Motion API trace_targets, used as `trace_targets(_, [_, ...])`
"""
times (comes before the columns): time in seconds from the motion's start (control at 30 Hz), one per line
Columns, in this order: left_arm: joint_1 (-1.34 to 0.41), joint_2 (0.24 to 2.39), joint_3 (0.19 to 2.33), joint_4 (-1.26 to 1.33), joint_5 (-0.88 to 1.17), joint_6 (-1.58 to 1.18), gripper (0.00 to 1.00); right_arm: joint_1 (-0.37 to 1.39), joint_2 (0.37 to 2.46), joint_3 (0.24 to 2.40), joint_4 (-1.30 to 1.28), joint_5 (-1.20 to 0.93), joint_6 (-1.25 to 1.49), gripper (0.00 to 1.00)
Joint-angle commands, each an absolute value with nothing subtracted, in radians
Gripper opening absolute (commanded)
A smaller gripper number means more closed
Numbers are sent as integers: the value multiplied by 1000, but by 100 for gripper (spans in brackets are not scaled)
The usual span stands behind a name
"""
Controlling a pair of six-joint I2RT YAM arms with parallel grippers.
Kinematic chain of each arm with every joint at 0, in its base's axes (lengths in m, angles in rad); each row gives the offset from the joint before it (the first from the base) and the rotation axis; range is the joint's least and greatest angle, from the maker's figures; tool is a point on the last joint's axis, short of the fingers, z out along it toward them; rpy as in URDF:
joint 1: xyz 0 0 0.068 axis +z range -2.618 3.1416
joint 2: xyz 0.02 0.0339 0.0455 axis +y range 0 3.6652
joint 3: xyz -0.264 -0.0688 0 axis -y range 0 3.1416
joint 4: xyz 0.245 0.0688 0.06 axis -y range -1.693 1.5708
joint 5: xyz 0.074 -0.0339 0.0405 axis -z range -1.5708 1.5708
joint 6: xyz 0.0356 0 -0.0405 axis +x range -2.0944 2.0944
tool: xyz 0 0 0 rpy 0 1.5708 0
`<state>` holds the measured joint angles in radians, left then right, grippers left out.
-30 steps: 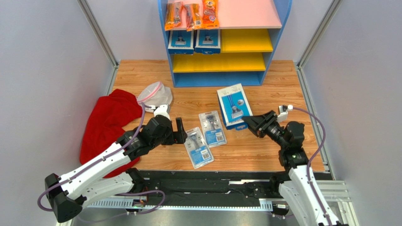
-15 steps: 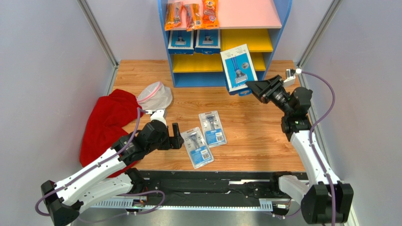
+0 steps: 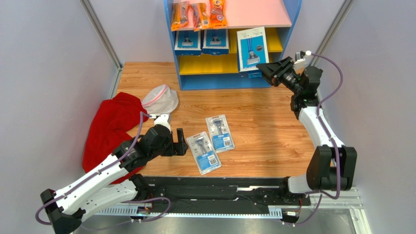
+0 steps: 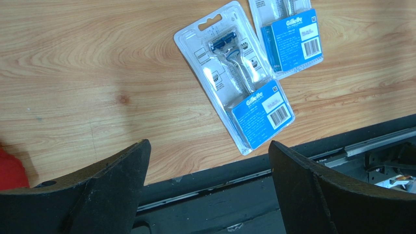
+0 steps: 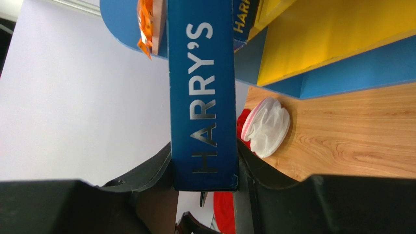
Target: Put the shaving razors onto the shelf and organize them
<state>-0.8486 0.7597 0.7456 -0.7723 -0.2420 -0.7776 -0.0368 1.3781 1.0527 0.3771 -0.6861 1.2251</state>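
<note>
The shelf (image 3: 280,44) stands at the back, blue-framed with a pink top and yellow boards. Two blue razor packs (image 3: 187,43) (image 3: 215,42) sit side by side on its upper yellow board. My right gripper (image 3: 266,72) is shut on a third large blue pack (image 3: 252,48), held upright in front of the shelf's right half. In the right wrist view that pack's edge (image 5: 202,92) sits clamped between the fingers of the right gripper (image 5: 204,165). Two smaller pale packs (image 3: 204,152) (image 3: 220,132) lie on the table. My left gripper (image 3: 181,142) hangs open just left of them, with the nearer pack (image 4: 239,80) lying beyond its fingertips (image 4: 112,180).
Several orange packets (image 3: 197,14) lie on the pink top at its left. A red cloth (image 3: 110,126) and a white mesh bag (image 3: 161,98) lie at the table's left. Grey walls close both sides. A black rail (image 3: 210,183) runs along the near edge.
The right arm has lifted the large blue pack off the table and carried it up and back to the shelf front. The left gripper has shifted slightly nearer, still open.
</note>
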Motion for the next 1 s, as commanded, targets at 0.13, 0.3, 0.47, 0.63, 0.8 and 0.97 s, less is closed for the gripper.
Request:
trace_targets(0.13, [-845,738,782,-796,-242,-755,99,-40,1600,1238,613,-649,1368,0])
trace_targets(0.3, [-845,736,779,-795,-245,-755,99,-40,1618,1207,686,-652,1405,0])
trace_targets(0.47, [-845,738,776,-790,-245,-753,99,-40,1582,1123,690,-650,1378,0])
trace_targets(0.63, [-845,738,773,-792,-242,-756,99,-40,1554,1062,715,-653,1381,0])
trace_targets(0.8, [-845,719,764,-795,-242,-761,99,-40,1540,1022,719,-652,1370,0])
trace_targets(0.97, [-845,703,756,-802,-242,-767,99,-38,1577,1052,723,-653,1381,0])
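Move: The right hand holds the blue razor box near its rear right corner, with the box reaching ahead and left. The free spot on the upper yellow shelf lies about 18 cm ahead of the hand, 3 cm left and 6 cm lower. The nearer shelved box is 18 cm ahead and 16 cm left, the farther one 18 cm ahead and 27 cm left, both as low. From the left hand the spot is some 42 cm ahead, 26 cm right and 14 cm up. The right hand keeps its pinch on the blue box and brings it in front of the free spot, going forward and down together for the first third, then mostly sinking, for about 4 cm forward and 5.5 cm down in all. The wrist swings some 8 degrees counter-clockwise and back again while it rolls its left side up and dips the fingertips by 5 to 10 degrees, leaving the box's far end over the yellow shelf, just below the pink shelf's front edge. ##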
